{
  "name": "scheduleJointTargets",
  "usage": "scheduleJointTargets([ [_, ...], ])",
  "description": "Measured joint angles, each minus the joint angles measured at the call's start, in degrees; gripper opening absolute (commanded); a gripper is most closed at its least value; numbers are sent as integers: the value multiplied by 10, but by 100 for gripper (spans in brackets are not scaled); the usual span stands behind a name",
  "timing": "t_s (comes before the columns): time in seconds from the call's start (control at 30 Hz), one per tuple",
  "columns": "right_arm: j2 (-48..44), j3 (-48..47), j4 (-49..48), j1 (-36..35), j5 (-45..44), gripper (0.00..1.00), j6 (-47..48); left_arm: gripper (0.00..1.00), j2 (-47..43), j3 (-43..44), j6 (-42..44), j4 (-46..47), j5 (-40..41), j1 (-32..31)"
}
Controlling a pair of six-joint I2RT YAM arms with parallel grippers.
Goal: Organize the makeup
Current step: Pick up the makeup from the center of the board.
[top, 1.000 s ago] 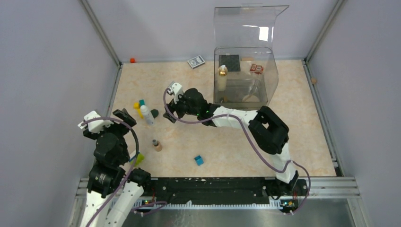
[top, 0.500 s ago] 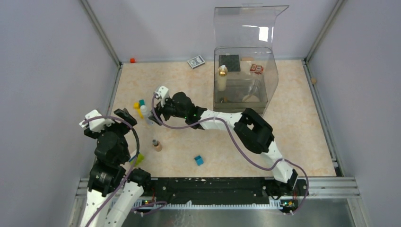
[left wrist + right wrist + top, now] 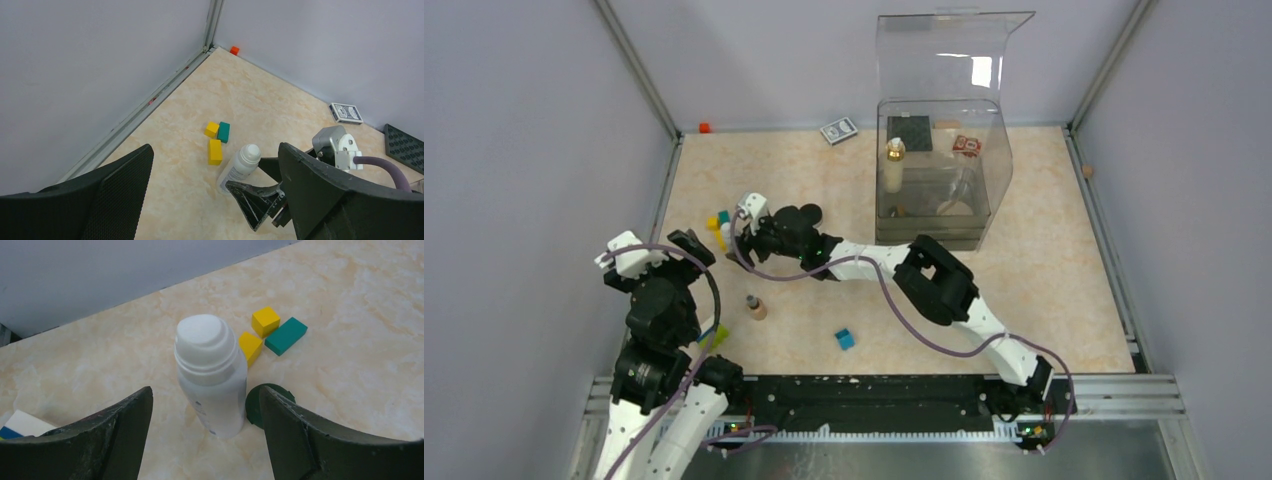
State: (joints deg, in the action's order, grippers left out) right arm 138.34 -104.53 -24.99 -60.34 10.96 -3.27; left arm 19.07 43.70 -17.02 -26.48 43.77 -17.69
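A white bottle (image 3: pixel 212 375) stands upright between the open fingers of my right gripper (image 3: pixel 207 440), with a gap on both sides. From above, the right gripper (image 3: pixel 742 240) reaches far left and mostly hides the bottle (image 3: pixel 727 231). A dark green round compact (image 3: pixel 265 405) lies just behind the bottle. The left wrist view has the bottle (image 3: pixel 240 167) ahead of my open, empty left gripper (image 3: pixel 215 200). A tan tube (image 3: pixel 755 307) stands in the open. The clear organizer (image 3: pixel 984 150) holds a gold-capped bottle (image 3: pixel 894 165), a dark square palette (image 3: pixel 911 132), a checkered palette (image 3: pixel 967 145) and a beige disc (image 3: pixel 954 208).
Yellow blocks (image 3: pixel 265 321) and a teal block (image 3: pixel 285 335) lie close behind the bottle. A blue cube (image 3: pixel 844 339) sits near the front. A card box (image 3: pixel 839 130) and an orange piece (image 3: pixel 705 127) lie by the back wall. The left wall rail (image 3: pixel 150 102) runs close by.
My right arm has stretched leftward across the table, and its open gripper has come around the white bottle. The left arm has stayed still.
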Motion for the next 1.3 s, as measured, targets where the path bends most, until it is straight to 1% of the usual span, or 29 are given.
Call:
scheduleJointTargets([
  [0.1,13,-14,-12,-2,-10,74,-5,99,0,0,1,0,0,0],
  [0.17,20,-22,-22,-3,-17,71,-10,99,0,0,2,0,0,0],
  [0.43,55,-59,-44,-3,-31,49,-20,99,2,0,5,6,-5,0],
  [0.57,56,-60,-43,-3,-33,34,-19,99,2,-1,5,9,-4,0],
  [0.67,56,-58,-45,-3,-33,18,-12,99,2,-2,5,9,-5,0],
  [0.73,50,-42,-61,-3,-34,8,-4,99,2,-2,5,9,-5,0],
  [0.77,41,-27,-68,-3,-34,5,1,99,2,-3,5,9,-5,0],
  [0.9,-27,55,-56,-3,-39,0,24,99,2,-3,5,9,-5,0],
  [0.97,-74,102,-54,-3,-42,0,32,99,2,-3,6,9,-5,0],
  [1.07,-169,171,-52,-3,-49,0,38,99,2,-3,7,9,-5,0],
  [1.17,-254,196,-38,-3,-56,0,45,99,2,-3,7,10,-5,0],
  [1.3,-373,202,-5,-3,-95,0,60,99,4,-3,7,10,-6,0],
])
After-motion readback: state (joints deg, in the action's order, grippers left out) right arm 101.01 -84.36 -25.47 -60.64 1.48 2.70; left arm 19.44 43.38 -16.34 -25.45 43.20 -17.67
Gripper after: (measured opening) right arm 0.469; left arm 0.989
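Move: The white makeup bottle stands nearly between my open right fingers, about 2 cm ahead and 2 cm left, its middle some 4 cm lower. On the table, roughly 10 cm below that hand, the green disk lies about 5 cm ahead and level sideways, and the yellow block about 5 cm ahead and 6 cm left. The small beige bottle stands about 10 cm back, 1 cm right. From my left hand the white bottle is some 13 cm ahead, 11 cm right, 22 cm below. I ease my right hand about 2 cm forward and left around the upright white bottle and pinch it just under the cap. Then I draw it to the right and slightly back, slowly at first, and swing it fast upward, ending some 23 cm higher, with my fingers tipping up about 15 degrees on the way. ##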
